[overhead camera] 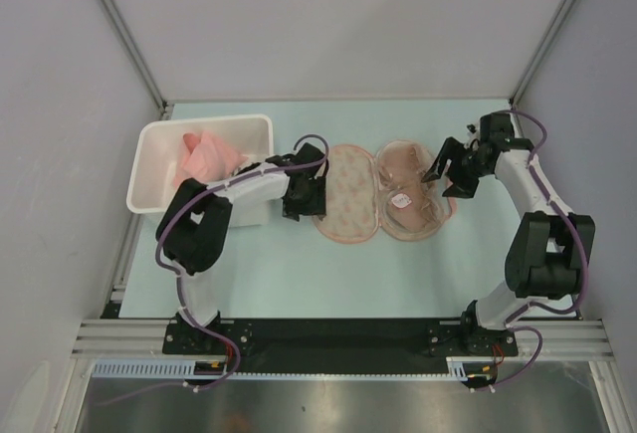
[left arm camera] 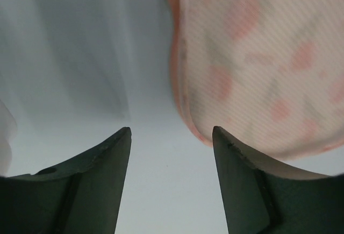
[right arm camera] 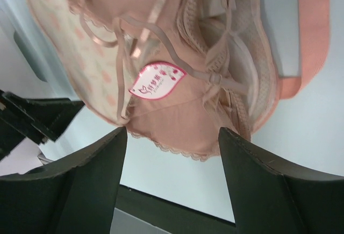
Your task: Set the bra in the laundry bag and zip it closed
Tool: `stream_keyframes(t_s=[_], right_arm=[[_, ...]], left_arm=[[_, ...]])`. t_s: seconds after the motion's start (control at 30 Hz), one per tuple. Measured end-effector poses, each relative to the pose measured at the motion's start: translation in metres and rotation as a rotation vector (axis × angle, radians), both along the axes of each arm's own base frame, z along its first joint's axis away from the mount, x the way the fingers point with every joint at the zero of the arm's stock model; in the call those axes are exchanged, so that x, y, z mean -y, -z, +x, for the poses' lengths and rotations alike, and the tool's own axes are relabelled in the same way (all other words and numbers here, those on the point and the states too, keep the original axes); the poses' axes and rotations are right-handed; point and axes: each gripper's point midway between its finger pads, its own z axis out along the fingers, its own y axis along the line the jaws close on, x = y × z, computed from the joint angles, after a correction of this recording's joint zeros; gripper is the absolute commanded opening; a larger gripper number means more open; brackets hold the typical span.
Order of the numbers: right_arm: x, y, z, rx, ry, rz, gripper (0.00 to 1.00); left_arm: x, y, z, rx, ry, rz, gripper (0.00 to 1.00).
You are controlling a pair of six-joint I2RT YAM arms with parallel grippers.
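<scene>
The laundry bag [overhead camera: 348,194] lies spread open on the table as two lobes, its printed lining facing up. In its right lobe sits the tan-pink bra [overhead camera: 410,192], cups bunched and a small pale tag [right arm camera: 156,80] on top. In the right wrist view the bra [right arm camera: 177,123] fills the space just beyond the tips. My right gripper [overhead camera: 445,176] hovers open at the bag's right edge, holding nothing. My left gripper [overhead camera: 302,197] is open at the left lobe's outer rim. In the left wrist view the bag [left arm camera: 258,56] lies just past the right finger [left arm camera: 242,180].
A white plastic bin [overhead camera: 199,121] holding a pink cloth [overhead camera: 204,154] stands at the back left, close behind the left arm. Grey walls enclose the pale green table on three sides. A black rail runs along the near edge.
</scene>
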Motion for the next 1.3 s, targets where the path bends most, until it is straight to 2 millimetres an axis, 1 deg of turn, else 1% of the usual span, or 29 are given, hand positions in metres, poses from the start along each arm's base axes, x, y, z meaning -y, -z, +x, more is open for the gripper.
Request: stream_keyframes(t_s=[0.03, 0.1, 0.13, 0.17, 0.2, 0.27, 0.3, 0.33, 0.4, 0.43, 0.47, 0.53, 0.57, 0.63, 0.7, 0.77, 0.83, 0.87, 0.93, 1.0, 1.03, 1.1, 1.13, 1.17, 1.23, 1.3], right_arm=[[0.000, 0.002, -0.004, -0.007, 0.005, -0.002, 0.74], [0.002, 0.003, -0.010, -0.009, 0.015, -0.016, 0.73], [0.003, 0.001, -0.012, -0.002, 0.019, -0.023, 0.74], [0.004, 0.000, -0.012, 0.004, 0.022, -0.028, 0.74], [0.007, -0.002, -0.010, 0.016, 0.031, -0.041, 0.74], [0.012, -0.003, -0.008, 0.026, 0.055, -0.065, 0.72], [0.014, -0.002, -0.007, 0.025, 0.069, -0.073, 0.71], [0.018, 0.000, -0.006, 0.022, 0.088, -0.088, 0.70], [0.025, 0.006, -0.006, 0.007, 0.133, -0.110, 0.68], [0.028, 0.008, -0.006, 0.001, 0.150, -0.116, 0.66], [0.033, 0.011, -0.005, -0.005, 0.171, -0.124, 0.61], [0.040, 0.017, -0.005, -0.020, 0.205, -0.134, 0.57], [0.043, 0.021, -0.004, -0.028, 0.219, -0.137, 0.48], [0.046, 0.030, -0.004, -0.041, 0.228, -0.134, 0.43], [0.046, 0.039, -0.005, -0.055, 0.230, -0.126, 0.41], [0.044, 0.048, -0.008, -0.073, 0.224, -0.116, 0.41], [0.042, 0.055, -0.011, -0.092, 0.219, -0.109, 0.40], [0.041, 0.059, -0.012, -0.100, 0.217, -0.106, 0.35], [0.040, 0.066, -0.011, -0.114, 0.213, -0.100, 0.30], [0.039, 0.074, -0.010, -0.132, 0.212, -0.092, 0.24], [0.039, 0.078, -0.009, -0.139, 0.212, -0.091, 0.22], [0.038, 0.087, -0.010, -0.157, 0.212, -0.084, 0.14], [0.038, 0.091, -0.011, -0.165, 0.211, -0.082, 0.12], [0.038, 0.094, -0.011, -0.174, 0.213, -0.081, 0.08], [0.037, 0.103, -0.011, -0.191, 0.216, -0.078, 0.05], [0.037, 0.113, -0.010, -0.208, 0.217, -0.073, 0.04]], left_arm=[[-0.001, 0.003, 0.003, 0.001, -0.005, 0.014, 0.64], [-0.001, 0.006, 0.015, 0.010, -0.017, 0.039, 0.59], [0.002, 0.006, 0.022, 0.020, -0.020, 0.039, 0.51], [0.006, 0.007, 0.028, 0.028, -0.022, 0.038, 0.47], [0.008, 0.007, 0.032, 0.032, -0.022, 0.037, 0.37], [0.012, 0.008, 0.040, 0.042, -0.022, 0.038, 0.25], [0.014, 0.011, 0.043, 0.043, -0.017, 0.040, 0.12], [0.015, 0.014, 0.044, 0.040, -0.013, 0.043, 0.01], [0.016, 0.018, 0.045, 0.033, -0.004, 0.051, 0.00], [0.016, 0.017, 0.047, 0.038, 0.001, 0.051, 0.00], [0.016, 0.016, 0.047, 0.041, 0.009, 0.053, 0.00], [0.013, 0.015, 0.049, 0.053, 0.021, 0.070, 0.00], [0.010, 0.014, 0.050, 0.062, 0.024, 0.084, 0.00], [0.006, 0.007, 0.051, 0.077, 0.035, 0.102, 0.00], [0.006, -0.009, 0.052, 0.104, 0.058, 0.110, 0.00], [0.009, -0.036, 0.057, 0.163, 0.082, 0.104, 0.00], [0.018, -0.072, 0.063, 0.244, 0.110, 0.094, 0.00], [0.027, -0.091, 0.064, 0.289, 0.129, 0.083, 0.00], [0.050, -0.132, 0.060, 0.388, 0.175, 0.055, 0.00], [0.072, -0.160, 0.052, 0.452, 0.218, 0.030, 0.00], [0.082, -0.172, 0.048, 0.482, 0.237, 0.022, 0.00], [0.100, -0.190, 0.037, 0.525, 0.283, 0.013, 0.00], [0.106, -0.197, 0.033, 0.546, 0.300, 0.016, 0.00], [0.111, -0.203, 0.029, 0.562, 0.322, 0.023, 0.00], [0.120, -0.212, 0.026, 0.591, 0.351, 0.035, 0.00], [0.127, -0.214, 0.027, 0.602, 0.367, 0.046, 0.00]])
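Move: The left edge of the laundry bag's flowered flap is about 5 cm ahead of my open left hand, 2 cm to its right and 2 cm below. The bra, in the bag's other half, is some 24 cm to its right and 6 cm farther out, and the white basket's middle is about 24 cm left and 10 cm ahead. From my right hand the bag's strap is some 4 cm right, 1 cm back and 12 cm down; the bra is about 4 cm ahead and 4 cm left, equally low. With my left hand I reach about 5 cm forward, pinch the flap's left edge, then lift it over 20 cm and carry it right, towards the bra half, tipping my fingers forward some 35 degrees as I rise. My right hand shifts right, then drops about 11 cm beside the bag, shutting its fingers at the strap by the rim. ##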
